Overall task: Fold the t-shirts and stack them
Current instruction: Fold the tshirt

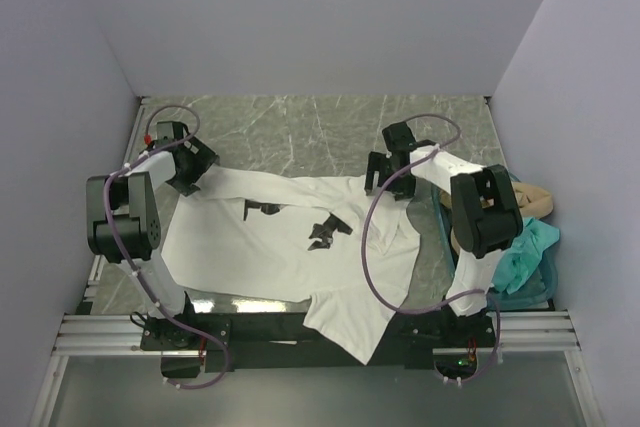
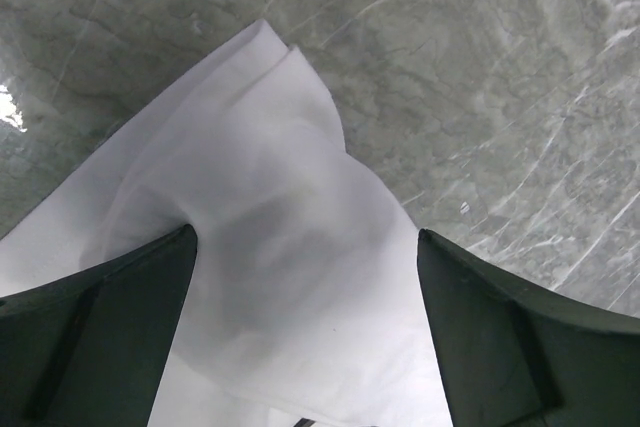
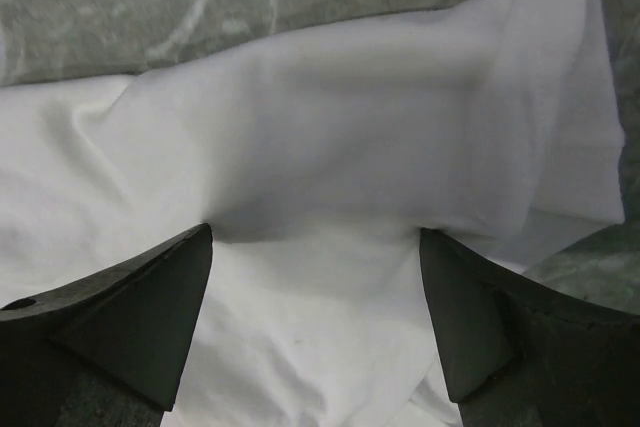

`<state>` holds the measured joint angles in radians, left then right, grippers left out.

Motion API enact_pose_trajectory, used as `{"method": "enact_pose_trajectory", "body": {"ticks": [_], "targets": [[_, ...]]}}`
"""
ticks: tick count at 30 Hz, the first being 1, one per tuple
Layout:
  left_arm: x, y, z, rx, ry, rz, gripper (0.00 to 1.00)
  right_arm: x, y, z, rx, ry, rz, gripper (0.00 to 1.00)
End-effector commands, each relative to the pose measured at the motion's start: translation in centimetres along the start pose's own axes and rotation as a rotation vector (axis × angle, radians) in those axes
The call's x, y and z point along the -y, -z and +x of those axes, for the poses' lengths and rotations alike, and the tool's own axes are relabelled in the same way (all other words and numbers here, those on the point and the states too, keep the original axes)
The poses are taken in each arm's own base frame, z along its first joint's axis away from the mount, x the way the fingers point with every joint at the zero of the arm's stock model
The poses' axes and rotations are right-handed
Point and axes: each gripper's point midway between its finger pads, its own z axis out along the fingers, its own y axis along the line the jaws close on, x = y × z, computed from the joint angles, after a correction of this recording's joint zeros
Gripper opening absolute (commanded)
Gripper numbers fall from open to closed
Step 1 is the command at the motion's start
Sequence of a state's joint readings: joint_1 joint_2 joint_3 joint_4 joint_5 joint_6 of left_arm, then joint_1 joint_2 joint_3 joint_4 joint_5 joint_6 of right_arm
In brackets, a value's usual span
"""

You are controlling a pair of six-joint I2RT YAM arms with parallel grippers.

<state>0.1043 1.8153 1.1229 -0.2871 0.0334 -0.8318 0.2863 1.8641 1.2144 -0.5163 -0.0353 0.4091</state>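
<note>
A large white t-shirt [image 1: 290, 247] with small black print marks lies spread on the grey marble table [image 1: 320, 127]; one part hangs over the near edge. My left gripper [image 1: 192, 179] is open at the shirt's far left corner, its jaws wide apart over a raised fold of white cloth [image 2: 290, 197]. My right gripper [image 1: 385, 182] is open at the shirt's far right part, jaws straddling bunched white cloth [image 3: 330, 147]. In the wrist views the left gripper [image 2: 305, 235] and right gripper [image 3: 315, 235] hold nothing. A tan t-shirt [image 1: 532, 199] and a teal t-shirt [image 1: 525, 252] lie at the right.
A teal plastic basket [image 1: 543, 285] stands at the table's right edge and holds the tan and teal shirts. Grey walls close in the table on three sides. A metal frame [image 1: 320, 332] runs along the near edge by the arm bases.
</note>
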Motion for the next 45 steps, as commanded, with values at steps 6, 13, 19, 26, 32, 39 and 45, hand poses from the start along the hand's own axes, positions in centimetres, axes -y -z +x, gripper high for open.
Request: {"method": "enact_pose_trajectory", "body": {"ticks": [6, 13, 19, 26, 32, 39, 45], "targets": [[-2.0, -3.4, 1.1, -0.067, 0.014, -0.094, 0.99, -0.5, -2.6, -2.8, -0.07, -0.031, -0.061, 0.9], [0.3, -4.4, -0.9, -0.055, 0.032, -0.067, 0.99, -0.4, -2.8, -3.1, -0.161, -0.075, -0.136, 0.9], [0.2, -4.2, -1.6, -0.034, 0.04, -0.088, 0.99, -0.1, -2.3, -3.8, -0.155, -0.094, -0.157, 0.91], [0.2, -1.9, -3.3, 0.033, 0.028, -0.116, 0.99, 0.8, -1.0, -7.2, -0.067, -0.077, -0.075, 0.91], [0.0, -1.8, -3.8, 0.039, 0.029, -0.119, 0.99, 1.2, -1.8, -8.4, -0.069, -0.089, -0.052, 0.91], [0.3, -3.3, -3.9, 0.021, 0.038, -0.112, 0.99, 0.7, -3.0, -12.4, -0.032, -0.073, -0.052, 0.91], [1.1, -3.6, -5.8, 0.049, 0.035, -0.134, 0.99, 0.0, -3.6, -16.0, 0.015, -0.07, -0.074, 0.91]]}}
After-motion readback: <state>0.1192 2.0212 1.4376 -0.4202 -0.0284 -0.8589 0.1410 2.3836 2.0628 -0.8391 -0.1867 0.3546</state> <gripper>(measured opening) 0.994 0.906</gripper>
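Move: The t-shirt lies flat beneath both wide-open grippers. Its far-left corner is about 4 cm ahead and 3 cm left of the left hand, and a small dark print about 19 cm right and 9 cm back. Its far-right corner is some 7 cm right and 2 cm ahead of the right hand, the large dark print about 18 cm left and 13 cm back, and the near sleeve's tip roughly 46 cm back and 6 cm left, past the table's front edge. With fingers wide open and still resting on the shirt near its far corners, both hands slide it forward along the table, about 5 cm in the first half second. The left then eases back about 1 cm while drifting 2 cm left before edging forward again, while the right pauses, rolling its left side up some 10 degrees and partly back, then pushes on with gathering speed to about 14 cm in all. ##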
